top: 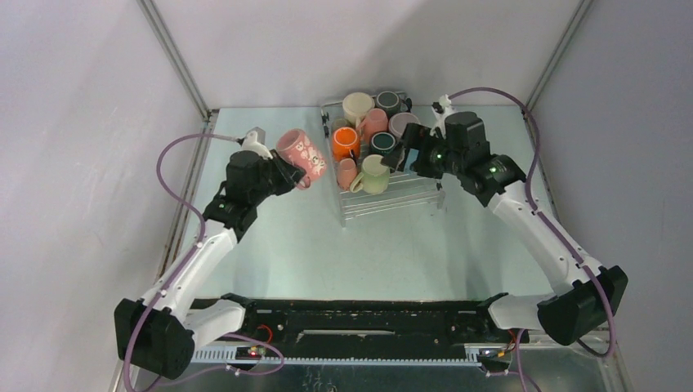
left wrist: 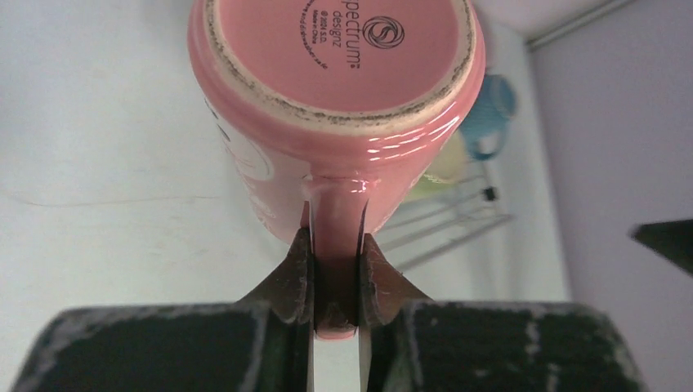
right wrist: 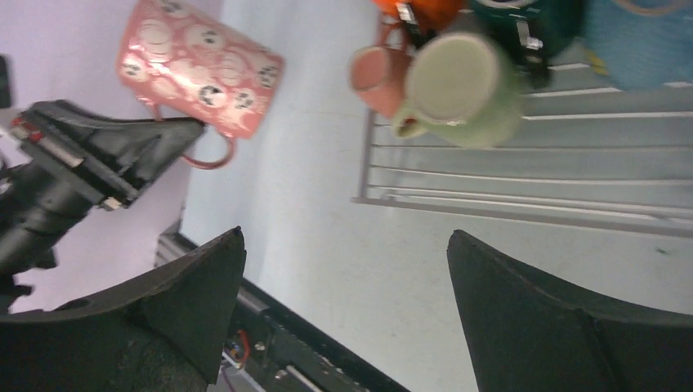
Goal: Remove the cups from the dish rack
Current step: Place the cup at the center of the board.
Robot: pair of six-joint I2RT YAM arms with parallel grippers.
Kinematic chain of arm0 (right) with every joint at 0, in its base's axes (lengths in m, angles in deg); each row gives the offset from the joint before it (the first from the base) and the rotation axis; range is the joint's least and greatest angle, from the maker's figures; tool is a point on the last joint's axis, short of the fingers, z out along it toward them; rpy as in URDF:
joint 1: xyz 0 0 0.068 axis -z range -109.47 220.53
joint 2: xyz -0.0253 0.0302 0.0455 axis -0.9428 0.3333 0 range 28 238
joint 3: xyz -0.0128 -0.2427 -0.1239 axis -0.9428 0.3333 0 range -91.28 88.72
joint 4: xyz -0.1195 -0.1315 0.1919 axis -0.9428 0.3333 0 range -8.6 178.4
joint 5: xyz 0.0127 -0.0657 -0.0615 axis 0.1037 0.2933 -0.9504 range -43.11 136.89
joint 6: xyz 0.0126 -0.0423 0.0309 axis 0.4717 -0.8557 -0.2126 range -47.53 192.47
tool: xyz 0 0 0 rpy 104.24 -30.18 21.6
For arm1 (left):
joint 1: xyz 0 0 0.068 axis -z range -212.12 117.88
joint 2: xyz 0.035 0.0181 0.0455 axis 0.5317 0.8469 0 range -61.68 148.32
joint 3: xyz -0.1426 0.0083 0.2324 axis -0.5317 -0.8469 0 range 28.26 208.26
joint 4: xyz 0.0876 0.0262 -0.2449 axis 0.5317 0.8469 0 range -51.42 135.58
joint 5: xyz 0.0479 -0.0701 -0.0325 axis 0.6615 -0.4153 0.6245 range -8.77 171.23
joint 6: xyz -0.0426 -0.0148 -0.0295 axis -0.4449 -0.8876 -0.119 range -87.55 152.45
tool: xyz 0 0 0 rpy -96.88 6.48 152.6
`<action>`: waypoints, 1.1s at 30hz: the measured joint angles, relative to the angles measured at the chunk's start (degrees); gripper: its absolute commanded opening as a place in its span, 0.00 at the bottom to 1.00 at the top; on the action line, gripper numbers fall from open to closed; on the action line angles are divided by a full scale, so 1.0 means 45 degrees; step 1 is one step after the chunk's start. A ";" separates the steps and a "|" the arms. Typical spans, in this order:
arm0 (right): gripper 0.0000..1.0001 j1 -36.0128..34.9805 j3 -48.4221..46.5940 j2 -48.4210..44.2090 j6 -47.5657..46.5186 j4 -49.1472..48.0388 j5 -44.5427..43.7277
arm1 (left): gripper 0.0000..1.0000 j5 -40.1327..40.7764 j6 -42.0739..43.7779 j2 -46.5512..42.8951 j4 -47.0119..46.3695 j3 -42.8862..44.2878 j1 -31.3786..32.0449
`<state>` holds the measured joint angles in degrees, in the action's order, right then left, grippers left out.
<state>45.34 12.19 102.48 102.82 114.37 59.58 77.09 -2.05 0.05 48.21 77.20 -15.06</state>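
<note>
A pink patterned cup (top: 302, 155) hangs in the air left of the dish rack (top: 392, 198). My left gripper (top: 288, 174) is shut on its handle (left wrist: 337, 245), the cup's base facing the left wrist camera. In the rack stand several cups: orange (top: 345, 143), cream (top: 357, 107), pale green (top: 375, 174), pink (top: 373, 122), dark teal (top: 382, 143). My right gripper (top: 402, 155) hovers over the rack's right side, open, nothing between its fingers (right wrist: 204, 278). From the right wrist I see the pale green cup (right wrist: 459, 86) and the held pink cup (right wrist: 200, 65).
The rack's near half (right wrist: 531, 175) shows bare wire ribs. A black rail (top: 359, 314) runs along the table's near edge between the arm bases. Grey walls and metal posts (top: 176, 61) close in the table on both sides.
</note>
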 measured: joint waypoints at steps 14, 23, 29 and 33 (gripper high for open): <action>0.92 -0.2404 0.0126 0.1248 0.3109 -0.5032 0.1205 | 0.00 -0.3623 -0.6824 -0.0923 -0.3614 -0.0107 0.0000; 0.81 -0.2613 0.0189 0.1880 0.4439 -0.7402 0.1613 | 0.00 -0.4512 -0.9228 -0.0991 -0.5979 -0.0826 0.0000; 0.68 -0.2608 0.0189 0.2365 0.5105 -0.8757 0.1831 | 0.00 -0.4823 -1.0108 -0.0991 -0.6494 -0.1384 0.0044; 0.55 -0.2603 0.0189 0.2696 0.5581 -0.9568 0.1972 | 0.00 -0.4901 -1.0588 -0.0991 -0.7048 -0.1569 0.0185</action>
<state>33.62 13.04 114.61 127.93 71.31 68.45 55.04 -49.70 -4.41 16.50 70.15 -14.23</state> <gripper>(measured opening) 0.639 0.149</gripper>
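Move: My left hand already pinches the pink mug by its handle. The mug body lies about 4 cm ahead, 1 left and 3 above. My open right gripper is about 22 cm to the right, 3 ahead and 5 higher. From my right hand the mug is level ahead, some 22 cm left and 3 lower. The small pink cup lies 13 cm left and 3 ahead of my right hand, the green cup 6 left and 3 ahead, both about 19 below. I bring the mug and my empty right hand together in the air. My left hand keeps its pinch on the handle, rises about 12 cm while going right and a little back, and rolls some 50 degrees, left side sinking. My right hand sweeps about 15 cm left and rises to the mug's rim, rolling left side up, its fingers closing by about a third to straddle the wall at the open end. ##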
